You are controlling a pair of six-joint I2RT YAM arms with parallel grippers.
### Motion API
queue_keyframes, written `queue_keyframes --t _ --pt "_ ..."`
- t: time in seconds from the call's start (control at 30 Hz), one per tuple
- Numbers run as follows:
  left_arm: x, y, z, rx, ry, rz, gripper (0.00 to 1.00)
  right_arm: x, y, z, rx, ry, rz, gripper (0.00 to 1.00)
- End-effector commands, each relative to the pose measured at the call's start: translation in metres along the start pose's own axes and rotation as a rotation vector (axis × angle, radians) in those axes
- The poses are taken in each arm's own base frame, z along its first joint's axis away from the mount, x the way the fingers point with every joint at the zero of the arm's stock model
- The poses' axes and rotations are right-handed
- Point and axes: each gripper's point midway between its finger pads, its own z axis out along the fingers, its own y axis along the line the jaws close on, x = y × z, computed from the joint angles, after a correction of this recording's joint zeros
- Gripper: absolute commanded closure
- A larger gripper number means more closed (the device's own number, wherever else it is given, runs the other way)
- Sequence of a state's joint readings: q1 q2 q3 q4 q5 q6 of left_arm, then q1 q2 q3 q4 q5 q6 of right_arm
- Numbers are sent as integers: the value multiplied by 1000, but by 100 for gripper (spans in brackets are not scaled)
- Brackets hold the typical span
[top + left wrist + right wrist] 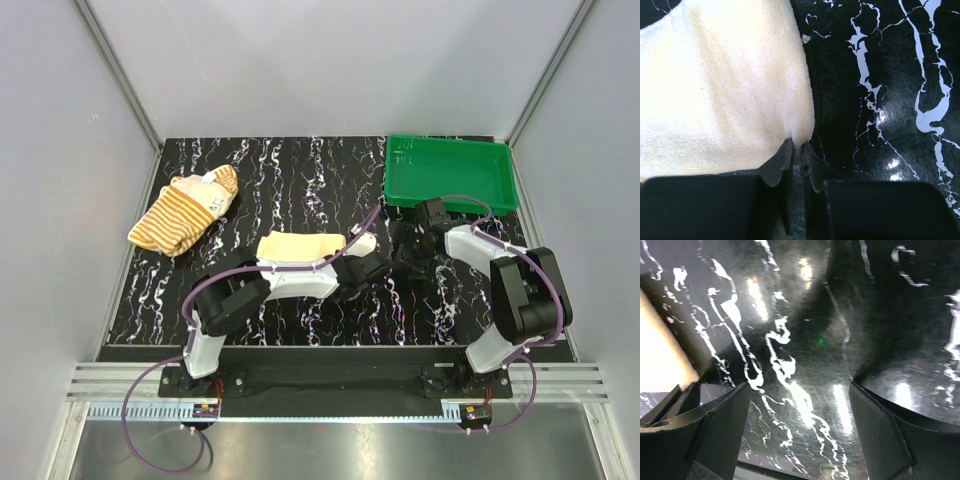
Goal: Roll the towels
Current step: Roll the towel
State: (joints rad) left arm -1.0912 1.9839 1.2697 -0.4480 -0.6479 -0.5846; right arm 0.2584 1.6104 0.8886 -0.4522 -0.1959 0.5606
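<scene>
The plain yellow towel (298,246) lies flat at the middle of the black marbled table, filling the upper left of the left wrist view (725,85). My left gripper (352,255) is at the towel's right end. It is shut on the towel's near right corner, and the cloth shows pinched between the tips (799,147). The striped towel (185,212) lies crumpled at the back left, away from both arms. My right gripper (405,262) hovers open just right of the left one. Only bare table shows between its fingers (800,410).
A green plastic tray (388,175) stands at the back right corner, behind the right arm. Grey walls close in the table on the left, back and right. The two grippers are close together at the table's middle.
</scene>
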Motion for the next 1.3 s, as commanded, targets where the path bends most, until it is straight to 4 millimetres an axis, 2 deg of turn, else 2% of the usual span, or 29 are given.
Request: queue_keyframes --t 0.0,0.27,0.6,0.73,0.87,1.07,1.1,1.17,1.2,1.23,1.27 --pt "2 -3 -6 54 21 -51 100 7 -26 -5 92 24 -15 13" --pt "-10 -16 -39 229 0 -199 100 3 -26 -25 100 1 -12 13" --pt "3 -27 -75 454 24 -455 100 12 -13 -47 31 -4 18 13" --pt "15 -19 -83 486 36 -560 100 15 -8 -54 6 -7 30 14" --pt "13 -17 -93 561 10 -690 100 19 2 -61 -55 -5 34 15" --pt "12 -5 -104 697 8 -898 100 30 28 -67 -223 19 33 16" --pt "19 -1 -101 706 30 -918 100 30 33 -68 -250 19 30 16" --pt "12 4 -106 761 19 -992 100 33 38 -70 -281 23 31 17" --pt "21 10 -103 768 42 -1015 100 32 43 -71 -308 21 34 17" --pt "22 12 -103 785 49 -1042 100 33 46 -72 -321 23 32 17" --pt "18 13 -105 815 48 -1088 100 36 49 -71 -334 28 26 17"
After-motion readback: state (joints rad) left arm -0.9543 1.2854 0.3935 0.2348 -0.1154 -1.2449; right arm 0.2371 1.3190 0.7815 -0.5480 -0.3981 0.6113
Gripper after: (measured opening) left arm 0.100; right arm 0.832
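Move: The left hand already pinches the folded towel at its near right corner; the towel's middle lies about 9 cm to its left and 3 cm ahead, roughly 1 cm below. The striped towel is some 35 cm to that hand's left and 14 cm ahead, the green tray 22 cm to its right and 21 cm ahead. From the open right hand, the folded towel's middle is about 21 cm left, level with it and slightly lower. Back towards its base goes the left hand, roughly 9 cm, rising about 3 cm and late on veering some 4 cm left, still pinching the towel corner and dragging it along. Meanwhile the wrist rolls about 60 degrees, left side down. The right hand, open and empty, eases back and right, then lifts about 5 cm and drifts left again. ##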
